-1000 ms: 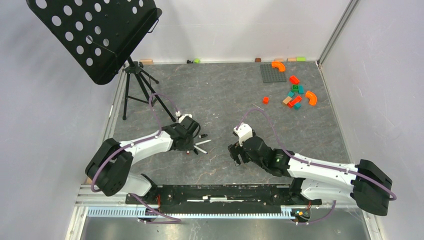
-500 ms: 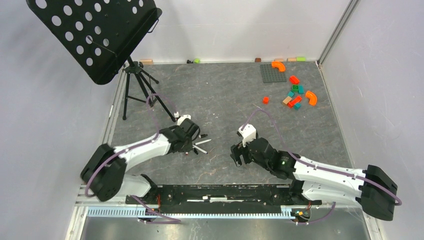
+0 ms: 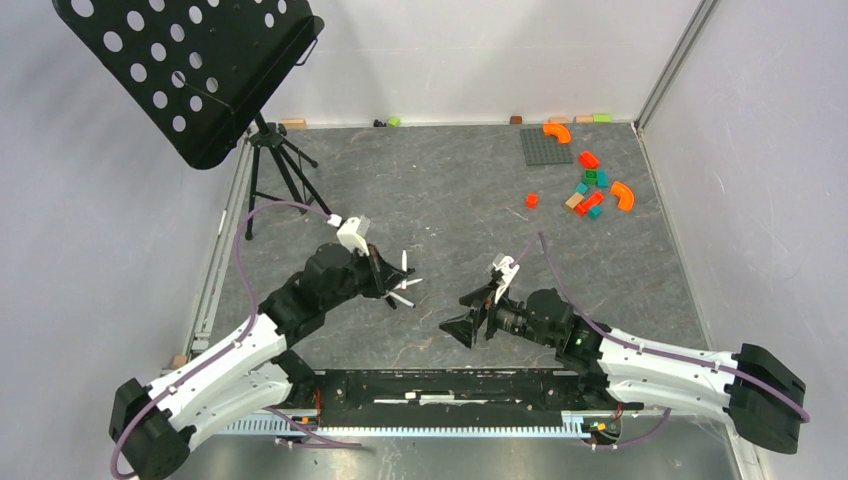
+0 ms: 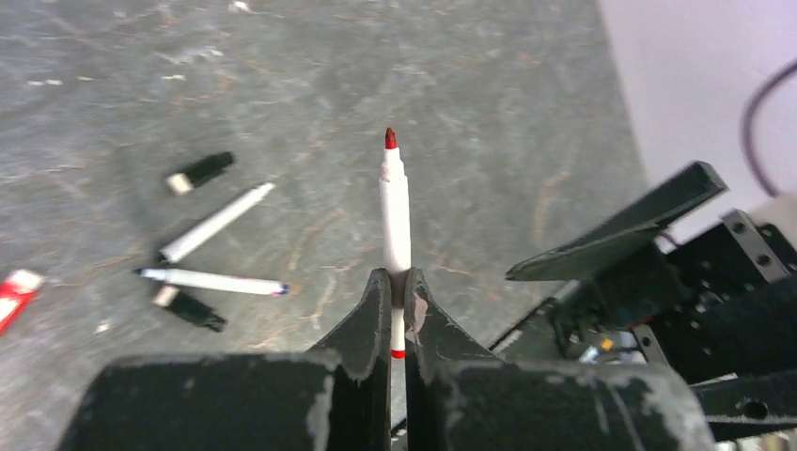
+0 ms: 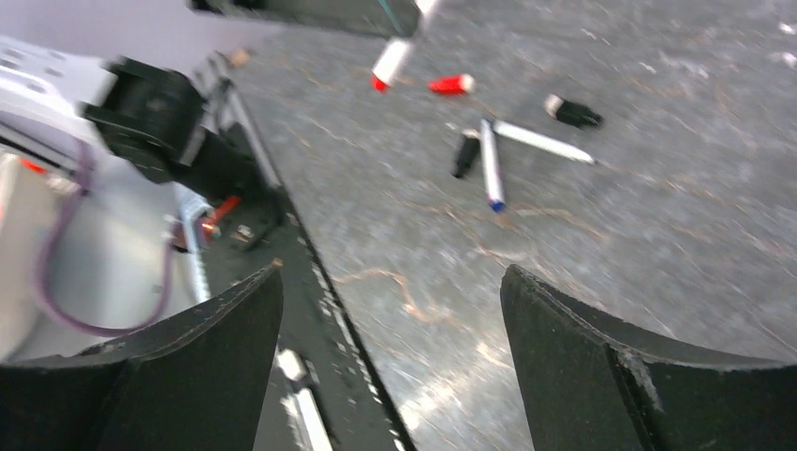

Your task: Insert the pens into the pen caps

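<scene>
My left gripper (image 4: 397, 282) is shut on a white pen with a red tip (image 4: 395, 211), held off the table with the tip pointing away from the wrist. The top view shows this gripper (image 3: 392, 270) and the held pen (image 3: 405, 263) left of centre. On the table lie a white pen (image 4: 216, 222), a blue-tipped pen (image 4: 211, 280), two black caps (image 4: 199, 172) (image 4: 191, 308) and a red cap (image 4: 17, 287). My right gripper (image 5: 392, 272) is open and empty. It hangs well above the table near the front rail, facing the red cap (image 5: 451, 85) and the pens (image 5: 491, 164).
A black music stand (image 3: 190, 70) on a tripod (image 3: 275, 170) stands at the back left. Coloured toy blocks (image 3: 590, 190) and a grey baseplate (image 3: 545, 145) lie at the back right. The black base rail (image 3: 440, 385) runs along the near edge.
The left gripper shut on the red-tipped pen and lifted it off the table as its arm swung. The right arm rose and turned its open gripper toward the left.
</scene>
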`<state>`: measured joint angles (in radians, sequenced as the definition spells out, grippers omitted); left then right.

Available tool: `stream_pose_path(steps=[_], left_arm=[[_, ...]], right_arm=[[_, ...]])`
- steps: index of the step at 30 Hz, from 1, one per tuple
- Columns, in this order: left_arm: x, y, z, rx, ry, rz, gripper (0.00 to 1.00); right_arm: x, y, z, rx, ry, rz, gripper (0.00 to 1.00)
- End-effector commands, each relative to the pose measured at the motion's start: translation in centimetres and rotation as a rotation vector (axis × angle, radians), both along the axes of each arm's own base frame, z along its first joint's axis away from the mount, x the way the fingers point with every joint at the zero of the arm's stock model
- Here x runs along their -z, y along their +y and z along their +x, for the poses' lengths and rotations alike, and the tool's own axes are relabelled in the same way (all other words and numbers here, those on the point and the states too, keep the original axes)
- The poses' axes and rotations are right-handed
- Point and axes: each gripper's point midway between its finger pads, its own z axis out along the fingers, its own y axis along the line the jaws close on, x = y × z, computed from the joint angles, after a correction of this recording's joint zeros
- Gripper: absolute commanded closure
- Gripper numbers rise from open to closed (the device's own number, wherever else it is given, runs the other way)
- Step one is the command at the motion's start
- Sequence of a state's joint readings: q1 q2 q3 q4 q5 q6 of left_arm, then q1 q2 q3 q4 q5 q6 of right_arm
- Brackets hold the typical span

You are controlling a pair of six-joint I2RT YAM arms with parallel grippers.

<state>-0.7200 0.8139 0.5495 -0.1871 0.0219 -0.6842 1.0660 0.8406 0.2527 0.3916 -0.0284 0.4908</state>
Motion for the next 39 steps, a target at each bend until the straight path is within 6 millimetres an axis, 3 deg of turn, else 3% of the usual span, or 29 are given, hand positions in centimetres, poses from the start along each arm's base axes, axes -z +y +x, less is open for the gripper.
stream_pose_path(steps=[1,14,19,30,39], left_arm=[[-4.5,-3.0,-1.6,0.129,-0.063,-0.256,0.98],[-9.3,-4.4,-4.9,0.301,-0.157,-0.524,0.98],[-9.5,-4.4,-5.6,0.324,-0.172,-0.536,0.98],[-10.1,-4.2,-6.4,0.353,-0.212,-0.558,0.98],[-10.1,-3.9,-6.6,0.351,-0.224,-0.564,0.98]], right_arm=[[-7.1,2.0,-1.5,-0.102,-0.041,0.298,0.12],[-11.4,4.3,-2.1,-0.193,-0.022,0.446,0.19],[-12.5,5.1,-2.4,-0.229,-0.021,0.469,0.27],[-13.5,7.1,-2.3,-0.278,0.007,0.469,0.56],[-13.8,7.3,-1.6,-0.249,-0.003,0.457,0.57]])
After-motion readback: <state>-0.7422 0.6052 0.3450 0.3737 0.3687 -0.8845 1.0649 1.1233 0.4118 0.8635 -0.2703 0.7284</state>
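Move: The red-tipped pen, gripped near its tail by the left hand, has its middle about 8 cm ahead, 10 cm left and 3 cm above the right hand. For the left hand, the meeting place is the open right gripper, some 7 cm back, 10 cm right and 2 cm lower. On the table, roughly 15 cm below the left hand, are the blue pen 2 cm ahead, and a black cap 2 cm ahead and 3 cm left. The red-tipped pen, still pinched in the left gripper, is raised about 10 cm, drawn back some 6 cm and carried right towards the right gripper, while the left fingers tip up towards level and swing right. The right hand rises as much and comes left, its fingertips tilting up and its wide-open fingers closing to about half around the pen's tail end. ##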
